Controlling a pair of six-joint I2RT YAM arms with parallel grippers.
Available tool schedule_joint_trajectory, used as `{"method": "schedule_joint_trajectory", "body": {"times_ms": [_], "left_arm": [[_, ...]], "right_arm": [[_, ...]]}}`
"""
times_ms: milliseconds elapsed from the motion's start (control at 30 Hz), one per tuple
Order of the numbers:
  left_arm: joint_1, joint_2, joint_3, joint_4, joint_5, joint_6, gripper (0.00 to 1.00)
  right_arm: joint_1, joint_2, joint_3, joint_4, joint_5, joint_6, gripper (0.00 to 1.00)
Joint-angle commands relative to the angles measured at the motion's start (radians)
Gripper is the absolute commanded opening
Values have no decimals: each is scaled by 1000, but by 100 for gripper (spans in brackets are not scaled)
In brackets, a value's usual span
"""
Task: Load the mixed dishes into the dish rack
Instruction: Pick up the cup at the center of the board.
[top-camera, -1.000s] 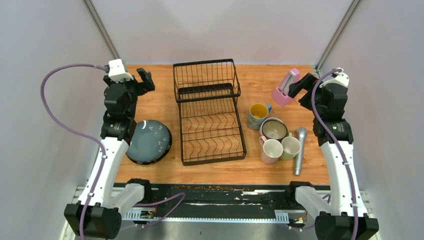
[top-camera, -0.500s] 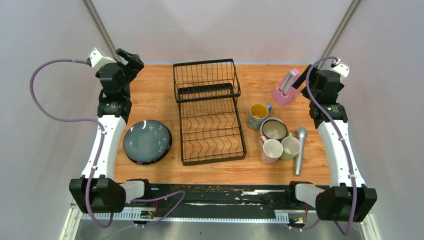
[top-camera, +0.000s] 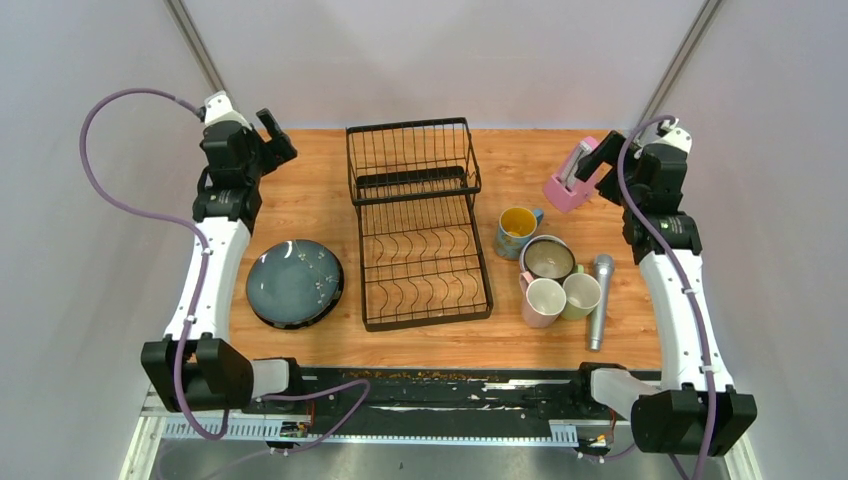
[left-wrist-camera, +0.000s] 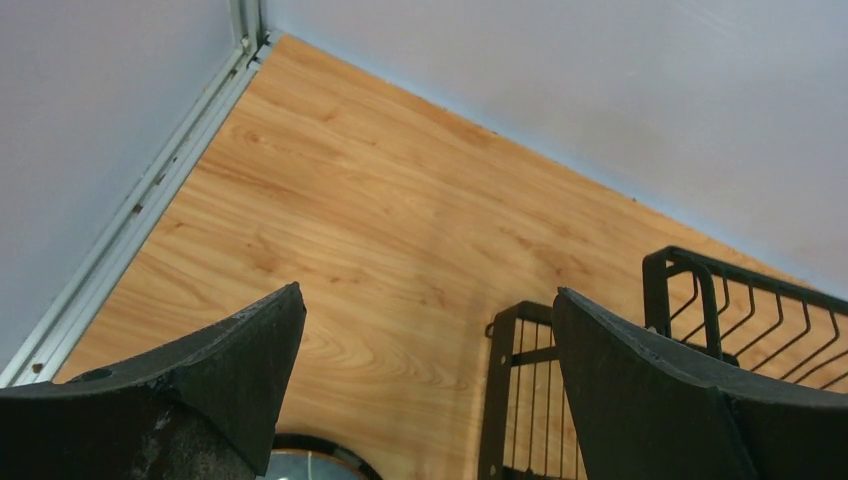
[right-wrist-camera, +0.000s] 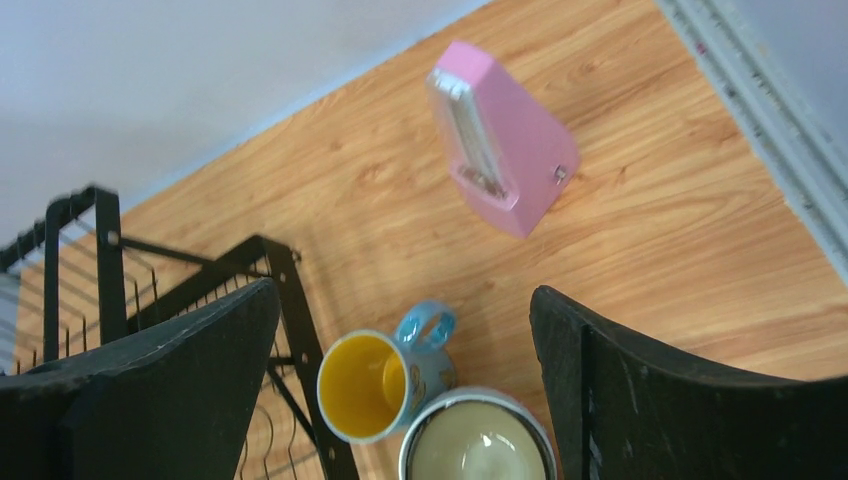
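Observation:
The black wire dish rack (top-camera: 420, 225) stands mid-table, its tall basket at the far end. A dark speckled plate (top-camera: 295, 283) lies left of it. To its right cluster a blue mug with a yellow inside (top-camera: 516, 232), a bowl (top-camera: 548, 258), a pink mug (top-camera: 543, 301) and a pale-green mug (top-camera: 581, 295). My left gripper (top-camera: 275, 135) hangs open over the back-left corner, holding nothing. In its wrist view, the left gripper (left-wrist-camera: 428, 295) frames bare wood beside the rack (left-wrist-camera: 520, 400). My right gripper (top-camera: 598, 160) is open by the back right, above the blue mug (right-wrist-camera: 375, 385) and bowl (right-wrist-camera: 478, 445).
A pink metronome (top-camera: 572, 175) stands at the back right, just under the right gripper (right-wrist-camera: 405, 290). A silver-grey microphone (top-camera: 600, 300) lies beside the pale-green mug. Grey walls close in the table on three sides. The plate's rim (left-wrist-camera: 315, 465) shows at the bottom of the left wrist view.
Both arms have straightened up and back. The left gripper swung toward the back-left corner, uncovering the plate. The right gripper stayed near the metronome. Both stayed open.

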Motion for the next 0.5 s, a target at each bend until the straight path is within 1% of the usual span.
{"method": "schedule_joint_trajectory", "body": {"times_ms": [0,100,167,233,300,367,467], "left_arm": [[6,-35,75,-131,64,80,100],[6,-110,38,-188,122,61,100],[6,-180,-16,-178,172,44,100],[6,-240,-68,-178,233,50,100],[6,-266,-79,-232,296,62,100],[5,-272,-71,-293,351,70,100],[5,-291,-83,-346,411,81,100]], "right_arm": [[-3,-96,-50,-53,-145,-50,99],[-5,-136,-52,-151,-213,-94,100],[-5,-150,-59,-218,-275,-121,100],[-5,-152,-64,-284,-298,-115,100],[-5,-153,-70,-341,-285,-58,100],[-5,-160,-76,-385,-245,47,100],[-5,-198,-95,-426,-221,147,100]]}}
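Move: From the right hand the blue-and-yellow cup, the one nearest the board's middle, lies about 10 cm left, level fore and aft, some 25 cm down. On that low level, the grey bowl is some 4 cm back and 4 cm left of the hand, the white cup 13 cm back and 5 cm left; the pink stand is 16 cm ahead, 4 cm right. From the left hand the blue-and-yellow cup lies about 44 cm right, 9 cm back, 27 cm down. Draw the open right gripper back about 8 cm, bringing it left and down some 5 cm each, in towards the group of cups; swing it a little counter-clockwise and tip the fingers further down, staying clear above. Meanwhile pull the open left gripper back about 9 cm and 5 cm right, turning it clockwise towards the rack, touching nothing. ##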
